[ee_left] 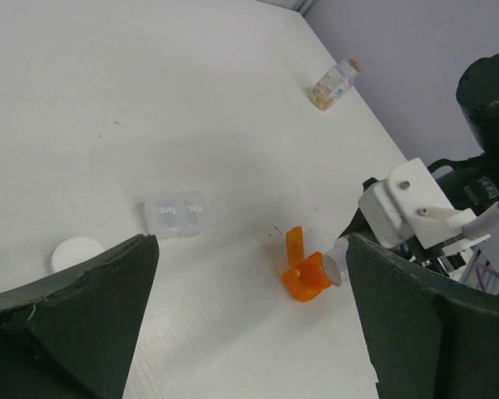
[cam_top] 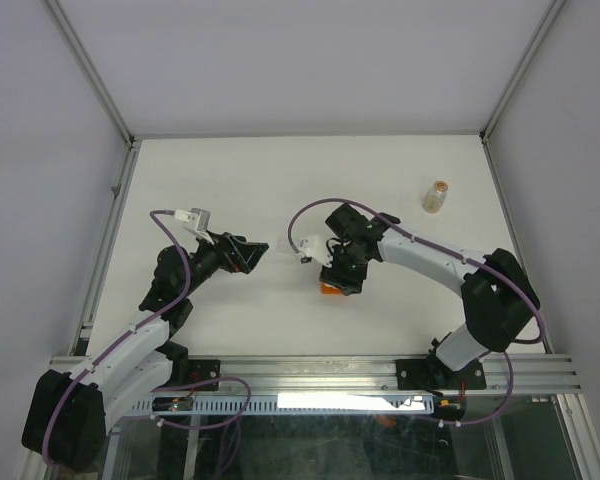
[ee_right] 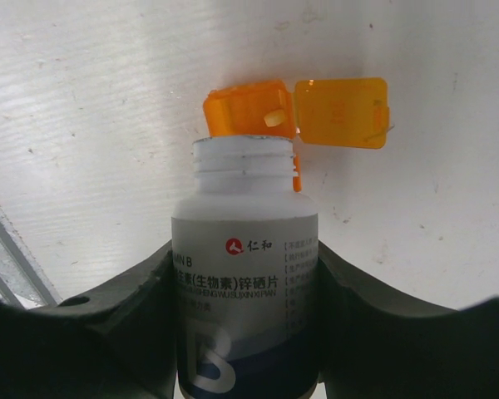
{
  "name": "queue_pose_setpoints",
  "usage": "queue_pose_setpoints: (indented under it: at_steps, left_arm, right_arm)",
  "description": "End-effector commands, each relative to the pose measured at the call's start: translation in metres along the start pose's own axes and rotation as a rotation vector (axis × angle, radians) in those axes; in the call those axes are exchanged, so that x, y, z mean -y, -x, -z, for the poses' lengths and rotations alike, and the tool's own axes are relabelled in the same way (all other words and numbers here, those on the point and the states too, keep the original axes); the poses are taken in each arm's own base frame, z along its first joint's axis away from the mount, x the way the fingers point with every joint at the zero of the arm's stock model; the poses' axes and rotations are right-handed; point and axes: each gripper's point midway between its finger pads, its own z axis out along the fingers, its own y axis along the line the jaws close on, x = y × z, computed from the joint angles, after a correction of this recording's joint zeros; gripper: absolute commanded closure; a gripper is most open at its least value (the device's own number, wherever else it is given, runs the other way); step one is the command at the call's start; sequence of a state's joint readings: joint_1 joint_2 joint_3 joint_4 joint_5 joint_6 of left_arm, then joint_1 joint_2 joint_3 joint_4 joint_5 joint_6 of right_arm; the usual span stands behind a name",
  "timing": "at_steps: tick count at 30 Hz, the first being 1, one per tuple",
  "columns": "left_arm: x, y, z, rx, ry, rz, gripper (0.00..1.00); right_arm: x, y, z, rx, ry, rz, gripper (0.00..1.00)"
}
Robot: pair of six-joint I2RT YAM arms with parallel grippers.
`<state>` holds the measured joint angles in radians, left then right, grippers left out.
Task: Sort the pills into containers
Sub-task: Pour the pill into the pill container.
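Observation:
My right gripper (ee_right: 243,266) is shut on the white bottle with a dark band (ee_right: 245,249). The bottle is uncapped and tipped, its mouth right at the stubby orange cup (ee_right: 249,108), whose hinged lid (ee_right: 341,112) lies open. One small tan pill (ee_right: 273,118) sits in the cup. From above, the right gripper (cam_top: 340,272) hangs over the orange cup (cam_top: 329,289) at mid-table. My left gripper (cam_top: 252,254) is open and holds nothing, a short way left of the cup (ee_left: 303,280). The clear vial (cam_top: 436,196) stands far right, holding tan bits.
A small clear plastic box (ee_left: 176,214) and a round white cap (ee_left: 76,252) lie on the white table near the left gripper (ee_left: 251,249). The vial (ee_left: 334,83) stands near the right wall. Metal frame rails edge the table (cam_top: 230,180).

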<state>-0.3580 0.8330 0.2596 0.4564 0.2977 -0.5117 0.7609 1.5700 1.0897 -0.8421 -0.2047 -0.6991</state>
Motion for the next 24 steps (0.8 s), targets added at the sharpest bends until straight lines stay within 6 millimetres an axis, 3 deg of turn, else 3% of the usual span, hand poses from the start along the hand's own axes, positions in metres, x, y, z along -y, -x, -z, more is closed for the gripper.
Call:
queue_pose_setpoints:
  at_steps: [1,4,10,15,24]
  left_arm:
    - [0.015,0.027,-0.003,0.071,-0.055,-0.05,0.01]
    - [0.015,0.027,-0.003,0.07,-0.056,-0.049,0.01]
    - [0.017,0.029,-0.002,0.076,-0.059,-0.05,0.01]
    - [0.019,0.03,-0.003,0.074,-0.064,-0.033,0.01]
    - [0.041,0.022,-0.003,0.055,-0.199,0.094,0.01]
  right_arm:
    - [-0.011,0.025,0.013,0.168,0.029,0.011,1.0]
    - [-0.01,0.027,0.021,0.254,0.067,-0.031,1.0]
    - [-0.01,0.049,0.057,0.52,0.199,-0.108,1.0]
    - [-0.001,0.049,0.081,0.674,0.216,-0.157,1.0]
    - [-0.008,0.053,0.104,0.771,0.198,-0.12,1.0]
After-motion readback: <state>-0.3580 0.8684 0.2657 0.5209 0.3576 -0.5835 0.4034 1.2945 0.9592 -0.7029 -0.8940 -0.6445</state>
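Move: The orange pill container lies just beyond the mouth of the downturned white bottle in the right hand: about 3 cm left of that hand, 1 cm back and 7 cm below. Its open flap is some 3 cm ahead of the hand and 4 cm to its left; the clear box sits on the table roughly 8 cm ahead and 13 cm left. From the empty left hand the container is about 17 cm to the right, 6 cm back and 15 cm lower. The white bottle, still gripped, is taken up off its pouring place: the right hand eases back about a centimetre, then climbs away from the orange container, some 8 cm in all, rolling its fingers about 40 degrees from downward towards the left, so the mouth swings up and leftward. Late on, the open left hand starts edging right and up. ##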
